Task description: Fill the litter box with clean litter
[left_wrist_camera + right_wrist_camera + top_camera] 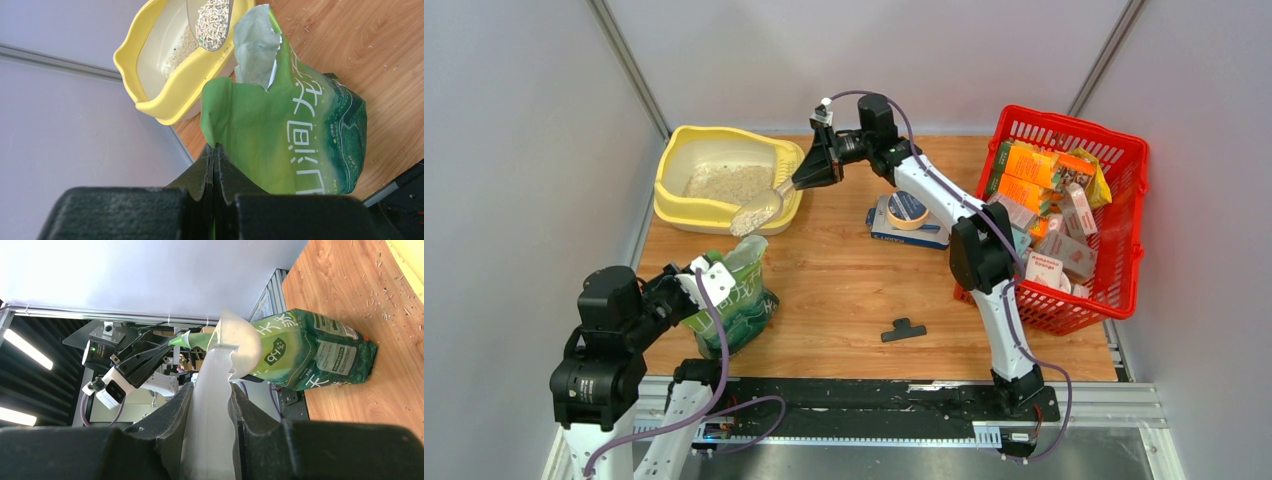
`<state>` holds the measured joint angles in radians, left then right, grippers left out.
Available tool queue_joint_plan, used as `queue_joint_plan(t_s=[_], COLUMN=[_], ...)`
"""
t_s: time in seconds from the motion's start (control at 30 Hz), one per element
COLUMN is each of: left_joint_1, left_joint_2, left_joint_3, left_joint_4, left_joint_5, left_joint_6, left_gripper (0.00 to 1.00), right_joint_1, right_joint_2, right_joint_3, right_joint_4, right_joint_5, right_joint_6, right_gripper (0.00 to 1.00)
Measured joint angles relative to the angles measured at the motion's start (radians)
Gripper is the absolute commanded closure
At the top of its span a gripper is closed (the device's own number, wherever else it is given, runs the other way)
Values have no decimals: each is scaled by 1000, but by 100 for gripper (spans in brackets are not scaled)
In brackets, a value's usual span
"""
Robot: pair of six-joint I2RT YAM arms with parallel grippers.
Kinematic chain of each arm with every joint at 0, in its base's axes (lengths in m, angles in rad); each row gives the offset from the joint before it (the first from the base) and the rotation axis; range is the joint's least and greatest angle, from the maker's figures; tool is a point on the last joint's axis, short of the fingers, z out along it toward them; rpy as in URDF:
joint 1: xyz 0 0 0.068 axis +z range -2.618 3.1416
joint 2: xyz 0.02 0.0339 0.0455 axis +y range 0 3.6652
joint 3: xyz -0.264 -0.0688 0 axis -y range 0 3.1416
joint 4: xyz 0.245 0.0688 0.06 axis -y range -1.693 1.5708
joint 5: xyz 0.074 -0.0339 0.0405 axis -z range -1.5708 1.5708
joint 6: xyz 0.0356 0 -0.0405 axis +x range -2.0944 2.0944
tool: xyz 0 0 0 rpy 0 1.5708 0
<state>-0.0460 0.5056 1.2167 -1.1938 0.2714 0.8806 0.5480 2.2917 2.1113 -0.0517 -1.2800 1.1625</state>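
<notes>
The pale yellow litter box [714,135] sits at the back left with a patch of clean litter [729,182] on its floor. My right gripper [802,180] is shut on the handle of a translucent scoop [757,213], whose bowl is heaped with litter over the box's front rim. In the right wrist view the scoop handle [212,390] is pinched between the fingers of the right gripper [210,392]. The green litter pouch [742,300] stands at the front left with its top torn open. My left gripper [214,150] is shut on an edge of the pouch [290,130].
A red basket [1074,128] full of orange and pink cartons stands at the right. A tape roll [907,208] lies on a flat blue box [904,235] mid-table. A black clip [904,329] lies near the front. Stray granules dot the wood.
</notes>
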Motion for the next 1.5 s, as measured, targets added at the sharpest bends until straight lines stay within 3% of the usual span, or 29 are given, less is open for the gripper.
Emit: queue_joint_plan(t_s=[0.43, 1.23, 1.5], left_joint_1=[0, 0, 0], left_joint_2=[0, 60, 82], left_joint_3=[21, 107, 127], left_joint_4=[-36, -159, -183], left_joint_5=[-1, -38, -38], left_joint_6=[4, 48, 62], left_gripper=[100, 100, 100], right_joint_1=[-2, -9, -9], right_joint_2=[71, 121, 128], right_joint_3=[32, 285, 298], right_joint_4=[60, 67, 63], right_joint_5=[43, 183, 248], right_joint_6=[48, 63, 63], right_gripper=[100, 100, 100])
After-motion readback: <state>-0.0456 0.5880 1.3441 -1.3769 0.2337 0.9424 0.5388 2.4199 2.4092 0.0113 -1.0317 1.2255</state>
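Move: The right hand holds the loaded scoop by its handle, its bowl pointing left. From this hand the litter box's middle lies about 14 cm left, 6 cm ahead and 22 cm below. The litter bag stands some 11 cm left and 17 cm back, its middle roughly 15 cm lower; the tape roll is 20 cm right, 1 cm ahead, 26 cm down. From the left hand, the litter box is about 27 cm ahead, 5 cm right and 24 cm below. Keeping its grip on the scoop handle, the right hand carries the load forward about 6.5 cm and slightly left, from the box's near edge to over its inside. It first dips 2 cm, then climbs to end 4 cm higher, turning clockwise some 15 degrees and rolling its forward side up slightly. The left hand, still pinching the bag's top edge, draws back nearly 2 cm and tips down a little. ##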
